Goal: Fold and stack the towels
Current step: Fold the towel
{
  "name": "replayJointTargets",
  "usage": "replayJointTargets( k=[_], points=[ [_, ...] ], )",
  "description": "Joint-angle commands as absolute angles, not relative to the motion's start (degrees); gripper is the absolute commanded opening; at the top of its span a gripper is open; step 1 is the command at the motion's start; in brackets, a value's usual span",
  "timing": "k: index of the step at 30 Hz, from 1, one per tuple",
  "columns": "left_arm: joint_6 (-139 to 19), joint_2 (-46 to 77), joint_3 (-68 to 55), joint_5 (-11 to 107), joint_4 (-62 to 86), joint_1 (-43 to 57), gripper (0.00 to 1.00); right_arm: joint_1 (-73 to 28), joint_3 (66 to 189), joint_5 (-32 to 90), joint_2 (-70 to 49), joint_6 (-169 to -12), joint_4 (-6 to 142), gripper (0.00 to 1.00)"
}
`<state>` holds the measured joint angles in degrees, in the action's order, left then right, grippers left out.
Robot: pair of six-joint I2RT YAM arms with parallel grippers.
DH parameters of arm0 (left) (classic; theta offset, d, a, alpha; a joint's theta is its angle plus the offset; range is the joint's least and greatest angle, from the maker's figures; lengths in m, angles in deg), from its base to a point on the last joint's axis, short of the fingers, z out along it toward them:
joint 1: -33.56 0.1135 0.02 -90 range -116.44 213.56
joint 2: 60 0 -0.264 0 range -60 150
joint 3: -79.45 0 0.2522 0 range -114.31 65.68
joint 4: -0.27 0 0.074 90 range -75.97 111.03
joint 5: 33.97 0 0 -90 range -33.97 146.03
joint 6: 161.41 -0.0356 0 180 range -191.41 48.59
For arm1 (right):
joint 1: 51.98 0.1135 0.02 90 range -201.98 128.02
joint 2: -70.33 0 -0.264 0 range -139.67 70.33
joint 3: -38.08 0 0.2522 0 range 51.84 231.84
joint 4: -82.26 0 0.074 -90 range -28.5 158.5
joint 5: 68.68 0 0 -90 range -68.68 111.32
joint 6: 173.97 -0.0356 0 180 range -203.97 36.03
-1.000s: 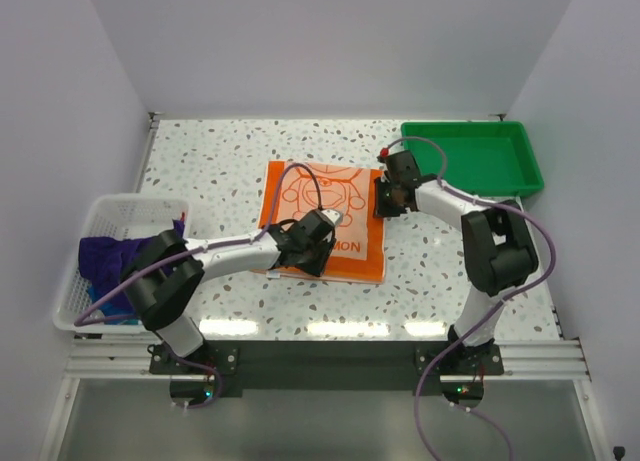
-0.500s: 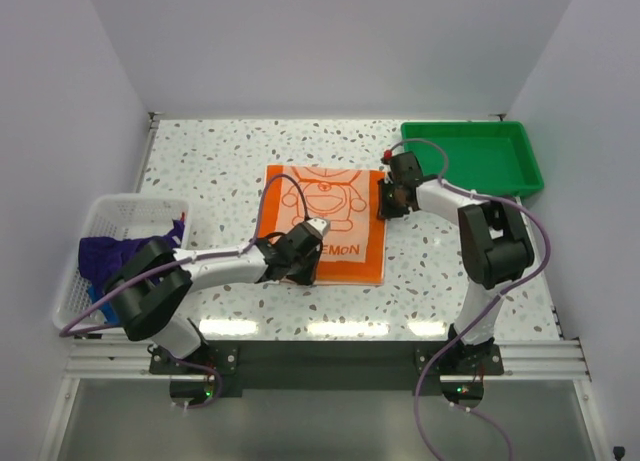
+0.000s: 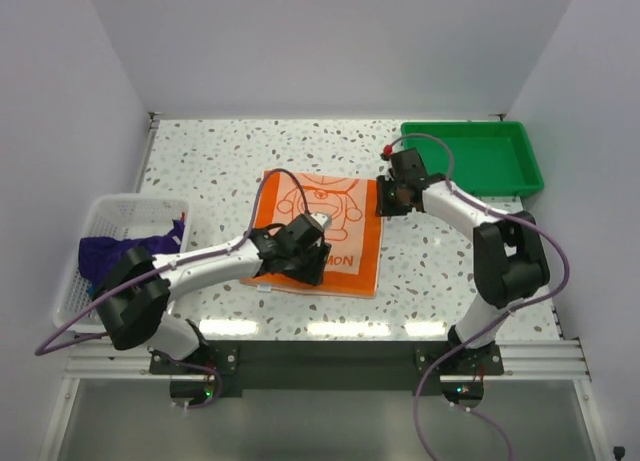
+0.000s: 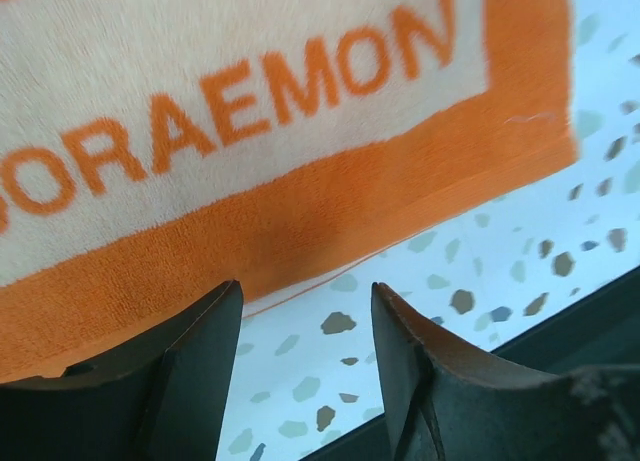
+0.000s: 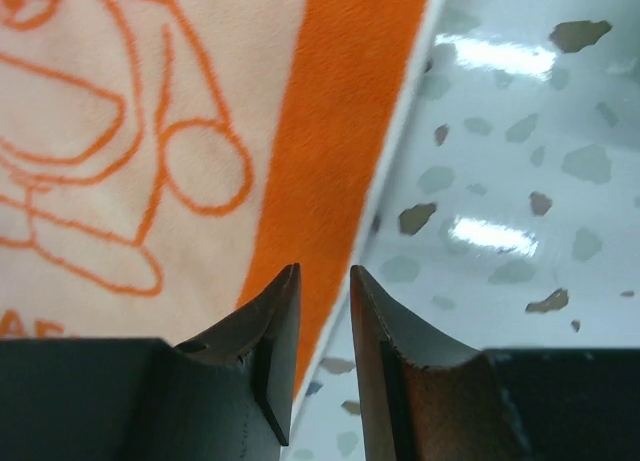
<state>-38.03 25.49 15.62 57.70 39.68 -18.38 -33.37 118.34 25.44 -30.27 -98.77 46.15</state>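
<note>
An orange-and-white towel (image 3: 322, 216) with a cartoon cat outline lies flat mid-table, slightly skewed. My left gripper (image 3: 305, 264) hovers at its near edge. In the left wrist view the fingers (image 4: 200, 371) stand apart around the gripper's centre (image 4: 305, 301), with only speckled table between them and the lettered towel border (image 4: 300, 201) just beyond. My right gripper (image 3: 386, 203) is at the towel's right edge. There the right gripper (image 5: 323, 276) shows a narrow gap with nothing pinched, above the orange border (image 5: 340, 111). A dark purple towel (image 3: 108, 254) is bunched in the basket.
A white mesh basket (image 3: 125, 213) stands at the left edge of the table. A green plastic tray (image 3: 475, 159) sits at the back right, just behind my right arm. The table's dark front rail (image 4: 560, 321) runs close below the left gripper.
The towel has been shifted and now lies slightly rotated, its near edge drawn toward the front left. The left jaws closed, then spread again; the right jaws have parted a little.
</note>
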Motion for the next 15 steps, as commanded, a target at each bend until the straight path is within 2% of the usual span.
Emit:
replayJointTargets(
  k=[1, 4, 7, 11, 15],
  points=[
    [-37.22, 21.39, 8.83, 61.11, 43.38, -18.56, 0.60, -28.70, 116.53, 25.45, -22.76, -100.75, 42.22, 0.31],
    [-37.40, 20.69, 6.89, 63.66, 44.96, -16.63, 0.60, -23.78, 113.72, 24.13, -19.33, -103.38, 40.29, 0.31],
    [-37.84, 20.68, 8.81, 62.36, 44.35, -10.58, 0.57, -19.82, 110.21, 25.10, -16.78, -105.15, 40.72, 0.31],
    [-39.94, 22.00, 11.37, 62.79, 40.58, -4.16, 0.56, -14.21, 108.62, 25.01, -17.30, -103.83, 39.58, 0.31],
    [-40.92, 26.82, 11.72, 63.94, 38.55, -2.22, 0.56, -11.21, 108.44, 23.25, -18.44, -103.65, 38.44, 0.32]
  ],
)
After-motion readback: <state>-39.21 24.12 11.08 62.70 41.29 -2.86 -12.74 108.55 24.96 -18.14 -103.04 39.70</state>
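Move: The left hand hovers some 3 cm above the towel's near edge. The left end of the DORAEMON lettering (the D) is about 8 cm ahead and 9 cm left, and the near left corner is roughly 19 cm left, level with the hand. The right hand hovers about 3 cm over the right edge. The lettering's right end (the N) lies about 13 cm back and 9 cm left of it, and the near right corner about 22 cm back and 2 cm left. Rising first and then swinging across the towel, both half-open hands travel clear of the cloth: the right goes about 13 cm back and 8 cm left to the lettering's N end, while the left lifts some 6 cm, then goes about 9 cm forward and 6 cm left towards the D end. Both turn roughly 17 degrees counter-clockwise and are sinking again by the finish, fingers unchanged. ##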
